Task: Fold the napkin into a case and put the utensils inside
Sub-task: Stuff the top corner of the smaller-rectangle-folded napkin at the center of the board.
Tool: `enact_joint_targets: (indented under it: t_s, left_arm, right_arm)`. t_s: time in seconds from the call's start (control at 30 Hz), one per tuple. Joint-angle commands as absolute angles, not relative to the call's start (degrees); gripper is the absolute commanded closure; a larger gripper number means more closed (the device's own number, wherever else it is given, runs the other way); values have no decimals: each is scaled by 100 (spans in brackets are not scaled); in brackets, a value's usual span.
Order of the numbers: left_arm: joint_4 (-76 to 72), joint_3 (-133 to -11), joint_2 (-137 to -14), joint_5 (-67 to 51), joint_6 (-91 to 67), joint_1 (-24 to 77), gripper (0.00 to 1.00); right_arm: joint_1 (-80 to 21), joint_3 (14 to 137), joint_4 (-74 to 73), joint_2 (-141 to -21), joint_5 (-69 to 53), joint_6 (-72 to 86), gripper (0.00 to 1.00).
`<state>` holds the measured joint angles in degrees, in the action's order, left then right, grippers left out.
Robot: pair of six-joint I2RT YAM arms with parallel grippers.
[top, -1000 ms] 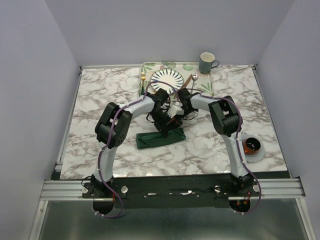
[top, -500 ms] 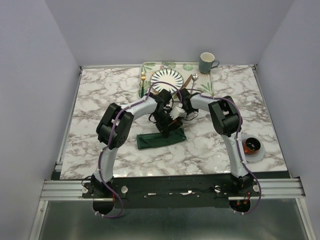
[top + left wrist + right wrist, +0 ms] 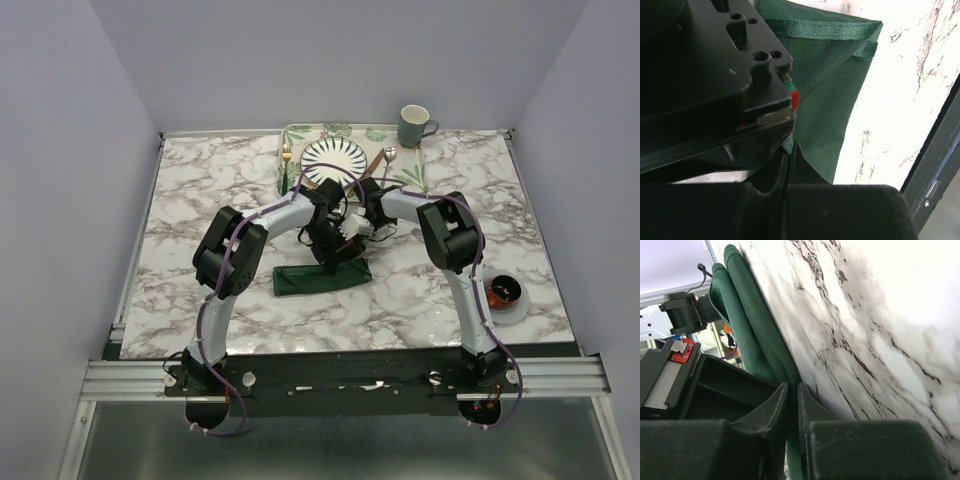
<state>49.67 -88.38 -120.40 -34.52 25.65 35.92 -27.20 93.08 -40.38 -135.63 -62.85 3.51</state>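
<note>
The dark green napkin [image 3: 318, 278] lies folded in a narrow strip on the marble in front of the tray. My left gripper [image 3: 330, 250] and right gripper [image 3: 352, 233] meet over its middle. In the left wrist view the left gripper [image 3: 787, 152] is shut on a hem of the napkin [image 3: 832, 85]. In the right wrist view the right gripper [image 3: 793, 392] has a fold of the napkin [image 3: 752, 327] between its slightly open fingers. The gold fork [image 3: 286, 155], the knife [image 3: 372, 160] and the spoon [image 3: 389, 155] lie on the tray beside the plate.
The striped plate [image 3: 335, 157] sits on the leaf-patterned tray [image 3: 330, 130] at the back. A grey-green mug [image 3: 414, 125] stands at the tray's right end. A small saucer with an orange item [image 3: 503, 293] is near the right arm.
Both grippers have barely moved, and the napkin's right end still lies on the table. The utensils have not moved.
</note>
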Motion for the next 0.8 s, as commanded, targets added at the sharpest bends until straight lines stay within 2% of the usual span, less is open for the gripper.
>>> enact_joint_targets:
  t_s: [0.0, 0.13, 0.33, 0.47, 0.67, 0.77]
  left_arm:
    - [4562, -8711, -12111, -3050, 3023, 3700, 97]
    - [4518, -8421, -12103, -3067, 3181, 3700, 97]
    - [4570, -8367, -12129, -3111, 3190, 3700, 99]
    - [4597, -8367, -12146, -3129, 3217, 3700, 99]
    - [4614, -8385, -12173, -3155, 3191, 3700, 99]
    - [4632, -8420, -12182, -3173, 3190, 3700, 99]
  right_arm:
    - [-2909, 9255, -4262, -13474, -6258, 229, 75]
    - [-2874, 9500, -4596, -13474, -6082, 53, 63]
    - [-2637, 9984, -5097, -13473, -5994, -316, 55]
    - [-2452, 10335, -5501, -13544, -5924, -606, 53]
    - [-2347, 10705, -6318, -13632, -5801, -1537, 44]
    - [-2355, 10670, -6556, -13623, -5696, -1915, 43]
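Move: The right fingers still have the napkin's far edge between them, some 5 cm left of the folded strip's right end; the napkin's middle lies about 7 cm to their left, 4 cm back and 2 cm below. The plate is roughly 27 cm ahead and 4 cm left of this hand, the spoon 25 cm ahead and 9 cm right. From the left hand, pinching the stuffed corner, the napkin's middle is about 2 cm left, 2 cm back and 2 cm below. The right fingers let go of the napkin's far edge, opening to a bit over half. That hand then comes away forward, up and to the right, about 5 or 6 cm in all, tilting some 10 degrees as it leaves. The left hand keeps its pinch on the tucked corner, easing only about 1 cm back towards the robot and turning slightly clockwise. ##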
